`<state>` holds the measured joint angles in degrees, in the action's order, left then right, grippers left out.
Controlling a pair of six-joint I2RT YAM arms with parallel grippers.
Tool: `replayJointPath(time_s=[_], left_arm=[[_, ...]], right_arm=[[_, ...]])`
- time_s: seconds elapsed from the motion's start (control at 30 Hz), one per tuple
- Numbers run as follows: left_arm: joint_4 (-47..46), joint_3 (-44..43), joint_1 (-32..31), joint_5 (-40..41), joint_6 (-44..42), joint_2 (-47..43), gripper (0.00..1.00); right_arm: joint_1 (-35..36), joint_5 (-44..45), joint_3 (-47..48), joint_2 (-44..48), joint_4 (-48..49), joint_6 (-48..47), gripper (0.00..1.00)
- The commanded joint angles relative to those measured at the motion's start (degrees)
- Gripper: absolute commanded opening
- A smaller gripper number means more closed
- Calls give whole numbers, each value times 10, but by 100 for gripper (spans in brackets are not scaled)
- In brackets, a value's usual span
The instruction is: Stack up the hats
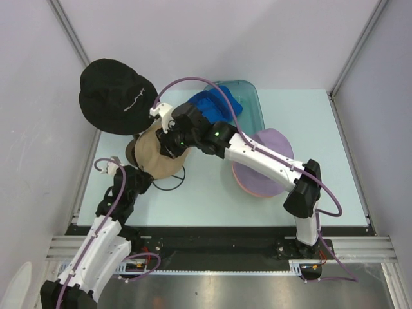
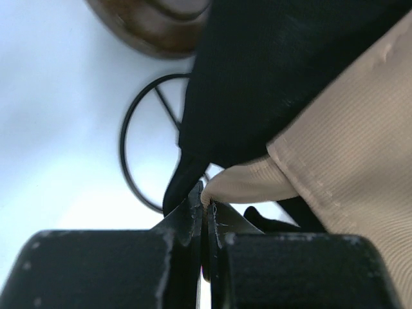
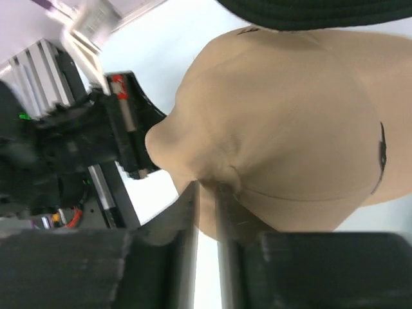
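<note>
The tan cap (image 1: 156,156) lies at the table's left, held between both arms. My left gripper (image 1: 139,175) is shut on its near edge (image 2: 248,183), jaws pressed together. My right gripper (image 1: 171,144) sits at the cap's far side; its jaws stand a narrow gap apart with a pucker of tan fabric (image 3: 222,177) at the tips. The black bucket hat (image 1: 116,96) with white lettering sits behind the cap at the far left, its brim (image 3: 322,13) just above the cap. A blue cap (image 1: 215,103) lies at the back. Lavender (image 1: 275,140) and pink (image 1: 252,183) hats lie stacked under the right arm.
The blue cap rests in a clear plastic tub (image 1: 251,103) at the back middle. A black wire ring (image 1: 170,181) lies on the table by the tan cap. A brown rounded thing (image 1: 131,152) sits left of the cap. Grey walls close in left and right.
</note>
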<state>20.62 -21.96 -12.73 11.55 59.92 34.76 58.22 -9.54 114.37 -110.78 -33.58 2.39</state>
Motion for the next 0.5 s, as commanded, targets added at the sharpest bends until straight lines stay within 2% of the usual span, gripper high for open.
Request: replayJointPath(time_s=[0.0,0.07,0.17,0.33,0.47], left_arm=[[45,35,24,-19,-29,32,0],[35,33,28,-24,-31,40,0],[21,29,30,-28,-38,41,0],[12,16,31,-24,-51,40,0],[5,0,32,-18,-59,46,0]], right_arm=[[-9,11,38,23,42,-8,43],[-14,14,27,35,39,-8,57],[-27,15,-9,71,47,-8,67],[-70,14,-63,136,65,16,74],[-136,28,-55,127,55,59,74]])
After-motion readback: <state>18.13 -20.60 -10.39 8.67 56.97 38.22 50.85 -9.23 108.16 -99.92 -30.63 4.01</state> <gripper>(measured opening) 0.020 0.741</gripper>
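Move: The tan hat's middle lies about 4 cm ahead, 3 cm left and 9 cm below the right fingers, which are just loosening on its fold. The lower black hat sits right under it, and the black hat on the head stand is some 13 cm farther out and 13 cm left of the right hand. From the left fingers, shut on the brim, the tan hat's middle is about 5 cm ahead, 4 cm right and 7 cm higher. The right fingers let go of the pinched fold of the tan hat, opening wide, and the hand then draws off to the right, up and somewhat forward, roughly 9 cm in all, back towards the side of the box. The left hand keeps its shut pinch on the near brim, along with black cloth, sinks about 2 cm and then holds there. ##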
